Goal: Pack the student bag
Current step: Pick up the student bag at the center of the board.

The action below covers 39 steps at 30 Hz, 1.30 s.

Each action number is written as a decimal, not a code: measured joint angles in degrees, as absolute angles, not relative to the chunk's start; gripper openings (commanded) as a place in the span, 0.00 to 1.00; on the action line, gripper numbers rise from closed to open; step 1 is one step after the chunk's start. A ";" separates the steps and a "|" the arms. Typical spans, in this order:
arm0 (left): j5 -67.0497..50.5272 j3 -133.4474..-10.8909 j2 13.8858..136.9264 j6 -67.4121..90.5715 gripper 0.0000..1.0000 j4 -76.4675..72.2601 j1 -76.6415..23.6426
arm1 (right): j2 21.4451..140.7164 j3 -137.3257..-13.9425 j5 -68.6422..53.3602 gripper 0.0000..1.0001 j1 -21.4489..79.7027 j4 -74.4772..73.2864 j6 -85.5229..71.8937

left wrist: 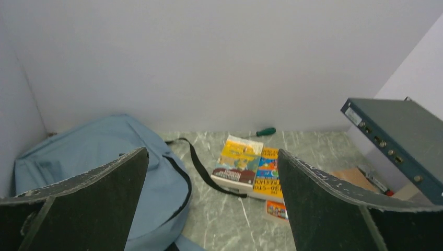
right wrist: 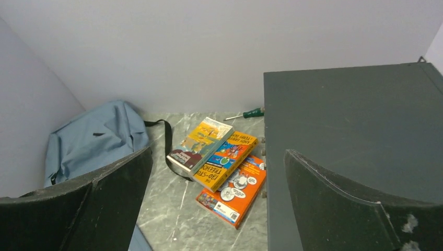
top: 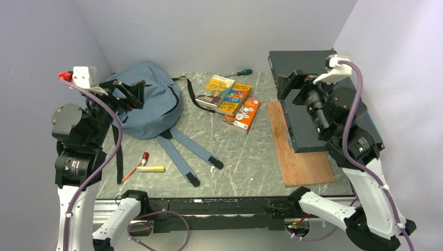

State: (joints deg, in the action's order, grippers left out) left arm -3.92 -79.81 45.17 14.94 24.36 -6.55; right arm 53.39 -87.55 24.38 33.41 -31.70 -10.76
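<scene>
The student bag (top: 151, 107) is a soft grey-blue backpack lying flat at the table's back left, its two padded straps (top: 190, 151) trailing toward the front. It also shows in the left wrist view (left wrist: 89, 149) and the right wrist view (right wrist: 94, 138). Three colourful books (top: 230, 99) lie overlapped to its right, on the table. My left gripper (top: 130, 93) hovers above the bag's left side, open and empty (left wrist: 212, 152). Raised over the dark box, my right gripper (top: 288, 83) is open with nothing between its fingers (right wrist: 218, 152).
A flat dark grey metal box (top: 308, 104) sits at the right, partly on a wooden board (top: 303, 157). A green-handled screwdriver (top: 241, 72) lies at the back. A red-capped pen (top: 137, 163) and a yellow marker (top: 150, 169) lie front left. A black strap (left wrist: 201, 167) curls beside the books.
</scene>
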 measured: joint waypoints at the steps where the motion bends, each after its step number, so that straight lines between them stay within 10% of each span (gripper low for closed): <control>1: -4.16 -78.76 44.86 14.98 0.99 24.75 -6.55 | 54.63 -88.44 24.32 1.00 33.41 -32.03 -11.03; 22: -8.51 -70.11 64.31 10.70 0.99 41.32 -6.90 | 59.09 -83.31 21.96 1.00 36.73 -31.73 -25.63; 39: 14.04 -83.37 101.73 3.11 0.96 48.80 -14.63 | 61.39 -86.08 8.27 1.00 36.40 -37.69 -14.28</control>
State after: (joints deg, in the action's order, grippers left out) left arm 14.04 -83.37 101.73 3.11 48.80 -14.63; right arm 61.39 -86.08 8.27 36.40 -37.69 -14.28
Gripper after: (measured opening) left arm 0.989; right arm 0.994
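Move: The student bag's middle lies some 21 cm ahead of the left gripper, about 13 cm to its left and roughly 44 cm below. The stack of books lies about 25 cm ahead and 30 cm to the right of that gripper. The bag's shoulder straps lie about level with it and 8 cm right, and the red-capped marker about 3 cm back and 8 cm left. From the right gripper, the bag is about 20 cm ahead and some 57 cm left. Bring the open left gripper steeply down about 38 cm and some 13 cm forward, over the bag's near right edge where the straps begin, tipping the fingers from level to mostly downward (over 70 degrees) with the left side rising; keep it open. Meanwhile ease the open right gripper some 9 cm left and down, turning it counter-clockwise. ##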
